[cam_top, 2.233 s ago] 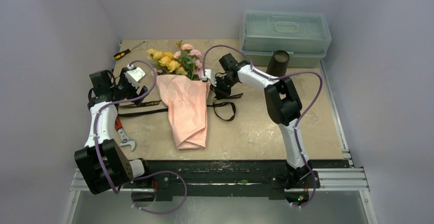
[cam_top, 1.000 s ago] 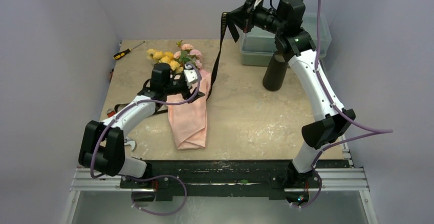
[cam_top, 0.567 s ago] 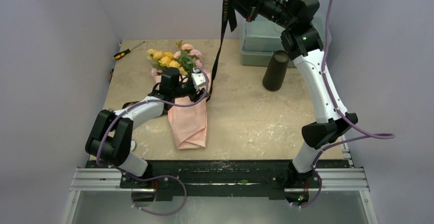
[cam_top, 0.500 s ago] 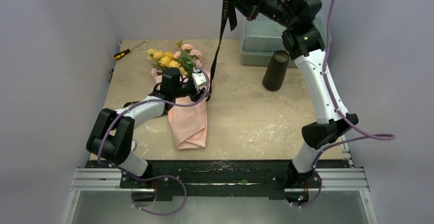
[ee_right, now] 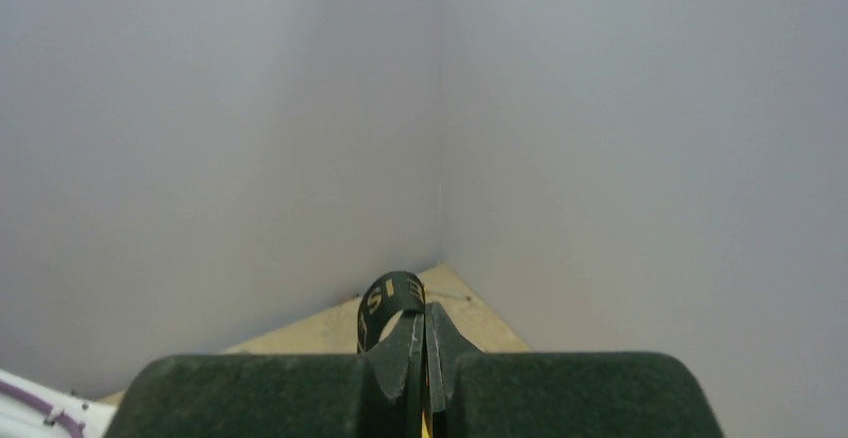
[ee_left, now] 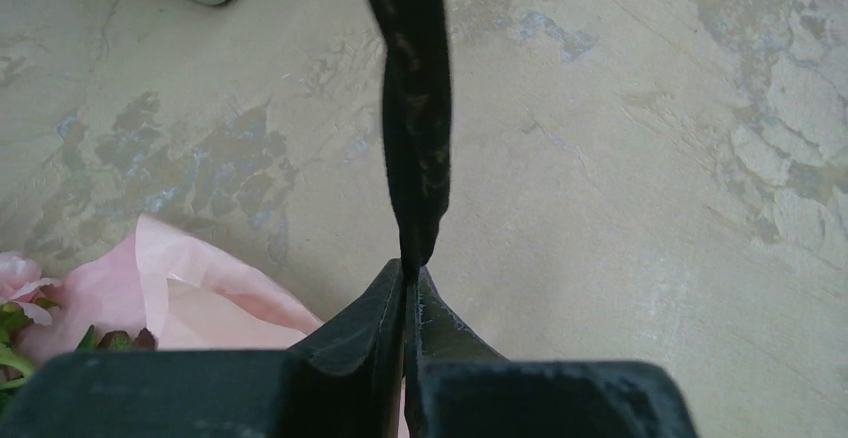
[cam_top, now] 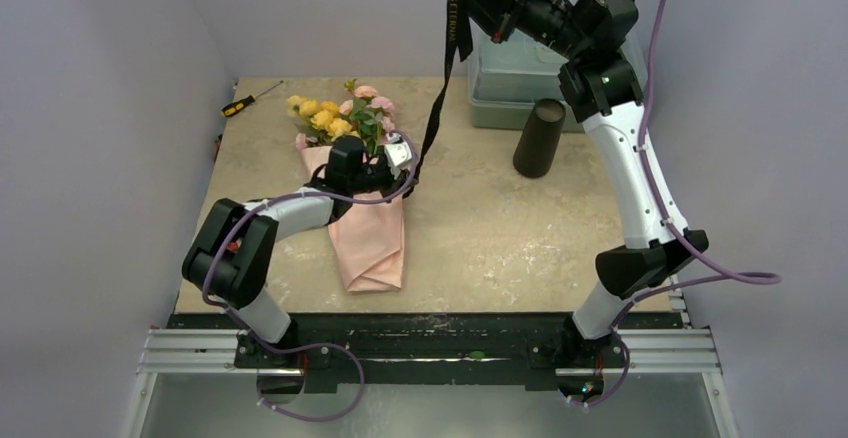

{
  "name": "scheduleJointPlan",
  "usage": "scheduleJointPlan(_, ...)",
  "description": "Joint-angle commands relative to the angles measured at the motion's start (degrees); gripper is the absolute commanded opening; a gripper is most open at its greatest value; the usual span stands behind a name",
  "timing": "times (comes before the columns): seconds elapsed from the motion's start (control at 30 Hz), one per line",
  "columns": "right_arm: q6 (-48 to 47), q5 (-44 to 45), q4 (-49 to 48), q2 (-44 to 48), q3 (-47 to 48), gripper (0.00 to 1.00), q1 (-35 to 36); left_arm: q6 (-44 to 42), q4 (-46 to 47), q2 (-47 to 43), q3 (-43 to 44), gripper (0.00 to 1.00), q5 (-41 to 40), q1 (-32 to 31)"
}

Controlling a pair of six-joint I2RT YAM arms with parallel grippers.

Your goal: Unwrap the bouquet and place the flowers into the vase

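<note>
The bouquet lies on the table, its yellow and peach-pink flowers (cam_top: 340,118) pointing away from me and its pale pink paper (cam_top: 370,233) loose around the stems. A black ribbon (cam_top: 440,98) runs taut from the paper's right edge up into the air. My left gripper (cam_top: 413,168) is shut on the ribbon's lower end (ee_left: 415,108), the fingertips (ee_left: 400,283) pinching it beside the paper (ee_left: 200,298). My right gripper (cam_top: 464,0) is raised high at the back, shut on the ribbon's upper loop (ee_right: 385,303). The dark cylindrical vase (cam_top: 540,138) stands upright at the right.
A translucent grey-green lidded box (cam_top: 505,78) sits at the back right behind the vase, partly hidden by my right arm. A screwdriver (cam_top: 250,100) lies at the back left corner. The walls stand close on the left, back and right.
My left gripper slid right along the bouquet's top edge and shut on the ribbon's lower end. My right gripper has risen high up, keeping hold of the ribbon.
</note>
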State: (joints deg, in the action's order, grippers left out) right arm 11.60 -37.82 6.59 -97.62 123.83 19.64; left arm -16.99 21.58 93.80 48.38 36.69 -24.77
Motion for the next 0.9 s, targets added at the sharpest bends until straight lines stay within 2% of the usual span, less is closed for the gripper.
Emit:
scheduleJointPlan(0.0,-3.2,1.1,-0.2,5.5,-6.7,0.0,-1.9,5.8,4.7,-1.8,3.5,0.0,-0.6,0.0)
scheduleJointPlan(0.37,-17.7,-6.6,-0.5,14.6,-33.6,0.0,-3.0,9.3,0.5,-6.4,15.6,0.0,1.9,-0.1)
scheduleJointPlan(0.43,-19.5,-8.1,0.0,15.7,-37.2,0.06,-2.9,9.7,-0.2,-6.2,18.5,0.0,2.3,-0.2)
scheduleJointPlan(0.7,-21.0,-13.0,-1.8,17.3,-46.1,0.42,-1.9,12.6,-1.4,-5.4,27.3,0.0,3.7,-1.0)
scheduleJointPlan(0.87,-22.1,-13.5,-2.7,16.3,-46.6,0.53,0.1,16.4,-0.7,-4.8,32.2,0.0,4.8,-2.2)
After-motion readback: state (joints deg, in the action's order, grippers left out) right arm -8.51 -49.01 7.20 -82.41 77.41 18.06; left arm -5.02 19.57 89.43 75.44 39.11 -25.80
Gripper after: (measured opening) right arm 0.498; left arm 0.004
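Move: The black ribbon is pinched low by the left hand and high by the right. Its upper grip lies about 45 cm above the left hand, 3 cm ahead and 8 cm to its right; from the right hand, the lower grip is 45 cm below, 3 cm back and 8 cm left. From the left hand, the wrapper's middle is 10 cm left, 1 cm back and 8 cm below, the flowers 19 cm ahead and 15 cm left, and the vase 13 cm ahead and 28 cm right. The ribbon passes to the left hand alone: still pinching it, the left hand rises about 24 cm beside the bouquet, edging right and forward, its fingertips tilting up. The right hand sinks as far to meet it, tips down some 25 degrees, and in the second half opens halfway, letting go of the ribbon's end while drawing slightly back. ##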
